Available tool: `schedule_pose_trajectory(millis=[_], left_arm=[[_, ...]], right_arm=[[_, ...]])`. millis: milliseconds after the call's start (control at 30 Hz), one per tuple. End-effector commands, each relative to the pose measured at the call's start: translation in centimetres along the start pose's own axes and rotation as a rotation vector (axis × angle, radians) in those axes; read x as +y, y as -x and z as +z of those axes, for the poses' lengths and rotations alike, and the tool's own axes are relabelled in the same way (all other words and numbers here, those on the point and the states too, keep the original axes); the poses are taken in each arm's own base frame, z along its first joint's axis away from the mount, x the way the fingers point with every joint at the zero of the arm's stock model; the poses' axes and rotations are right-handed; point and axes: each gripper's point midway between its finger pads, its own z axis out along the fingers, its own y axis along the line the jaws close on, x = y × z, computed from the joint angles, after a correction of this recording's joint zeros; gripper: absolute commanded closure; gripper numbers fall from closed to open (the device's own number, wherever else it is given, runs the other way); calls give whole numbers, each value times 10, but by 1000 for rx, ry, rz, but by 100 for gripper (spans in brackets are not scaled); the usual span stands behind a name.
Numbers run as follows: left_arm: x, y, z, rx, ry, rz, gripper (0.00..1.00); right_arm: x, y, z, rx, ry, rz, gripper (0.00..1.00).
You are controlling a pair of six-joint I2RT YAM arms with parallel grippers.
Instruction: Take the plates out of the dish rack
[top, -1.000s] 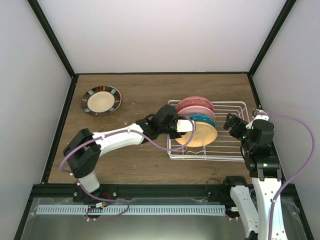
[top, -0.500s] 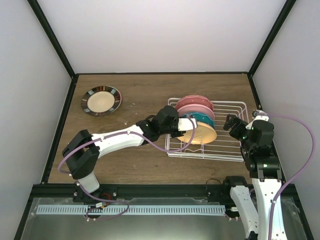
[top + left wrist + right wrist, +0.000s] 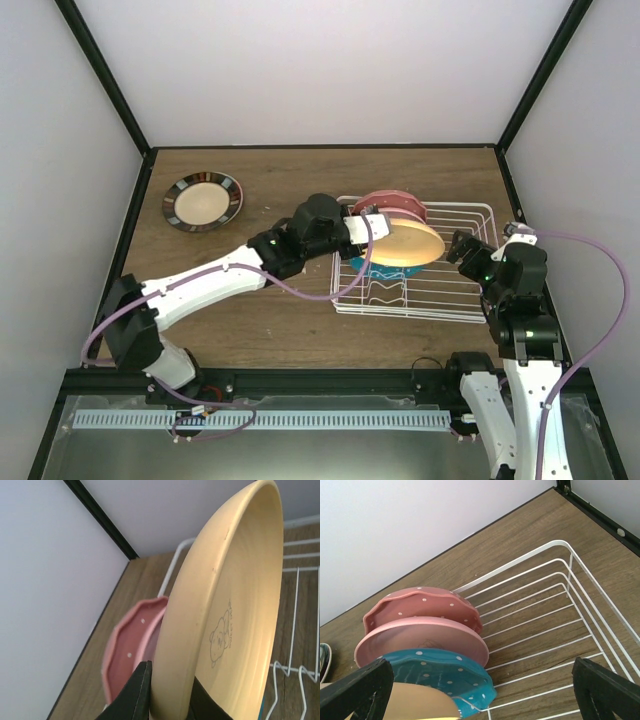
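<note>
My left gripper [image 3: 368, 228] is shut on the rim of a yellow plate [image 3: 410, 243] and holds it tilted above the white wire dish rack [image 3: 450, 300]. The left wrist view shows the black fingers [image 3: 137, 690] pinching the yellow plate [image 3: 235, 595], which bears a small bear drawing. Two pink plates [image 3: 395, 203] and a teal dotted plate [image 3: 365, 272] stand in the rack; the right wrist view shows the dotted pink [image 3: 420, 605], plain pink [image 3: 420, 637] and teal [image 3: 445, 677] ones. A dark-rimmed plate with a cream centre [image 3: 203, 201] lies on the table at far left. My right gripper [image 3: 462, 248] is open beside the rack's right end.
The rack's right half [image 3: 560, 605] holds no plates. Black frame posts and white walls close in the table at the back and both sides. The left arm stretches across the table's middle.
The left gripper has lifted the yellow plate up out of the rack and tilted it flatter, with the arm stretching out. The right arm has not moved.
</note>
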Motion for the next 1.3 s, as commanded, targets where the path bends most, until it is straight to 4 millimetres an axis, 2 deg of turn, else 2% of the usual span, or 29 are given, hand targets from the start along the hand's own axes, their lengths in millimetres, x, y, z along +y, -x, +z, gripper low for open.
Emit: schedule_pose_trajectory(millis=[0, 67, 167, 267, 333, 400, 467, 567, 600, 633, 733, 867, 967, 1100, 1267], left_arm=[[36, 44, -38, -116, 81, -76, 96], [51, 49, -54, -152, 100, -124, 96], [90, 62, -93, -238, 185, -207, 96], [150, 51, -133, -274, 331, -363, 96], [196, 22, -160, -253, 449, -484, 96], [233, -19, -184, -207, 554, -603, 96], [261, -67, -204, -163, 630, -750, 96], [291, -152, -237, -109, 739, -1049, 96], [292, -171, -237, -94, 740, -1111, 96], [296, -195, -247, -92, 771, -1199, 96], [297, -243, -256, -76, 819, -1344, 96], [289, -312, -258, -25, 866, -1537, 96], [281, -353, -259, -3, 898, -1665, 96], [268, -396, -257, 30, 934, -1794, 96], [257, -424, -246, 73, 938, -1880, 96]], right_arm=[[1, 0, -1, -8, 5, 7, 0], [1, 0, 0, -9, 5, 12, 0], [1, -3, 4, -2, 14, 23, 0], [3, -5, 8, 6, 26, 36, 0], [4, -6, 10, 8, 30, 41, 0], [4, -6, 12, 13, 34, 46, 0], [5, -8, 15, 17, 39, 54, 0], [7, -10, 18, 24, 52, 67, 0], [8, -10, 19, 27, 56, 71, 0], [8, -10, 19, 27, 59, 73, 0], [10, -9, 21, 31, 61, 77, 0], [10, -9, 21, 35, 60, 79, 0], [9, -8, 18, 35, 54, 81, 0], [6, -6, 13, 25, 36, 81, 0], [4, -5, 10, 18, 22, 82, 0]])
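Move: Over the rack's left side, the left hand already holds the yellow plate. The dark-rimmed plate on the table, where it is being taken, lies about 44 cm left, 26 cm farther out and 26 cm below. In the rack, the teal plate stands some 5 cm right, 1 cm ahead and 14 cm below, with the pink plate 5 cm beyond the teal one. From the right hand, the dark-rimmed plate lies about 65 cm left, 31 cm ahead and 26 cm below. Swinging fast to its left, the left hand carries the yellow plate some 50 cm from the rack to the dark-rimmed plate, also reaching about 20 cm forward. It first climbs about 15 cm, then sinks well below its starting height, turning counter-clockwise until the fingers point forward and down; the pinch on the rim holds. The open right hand sinks about 2 cm. ##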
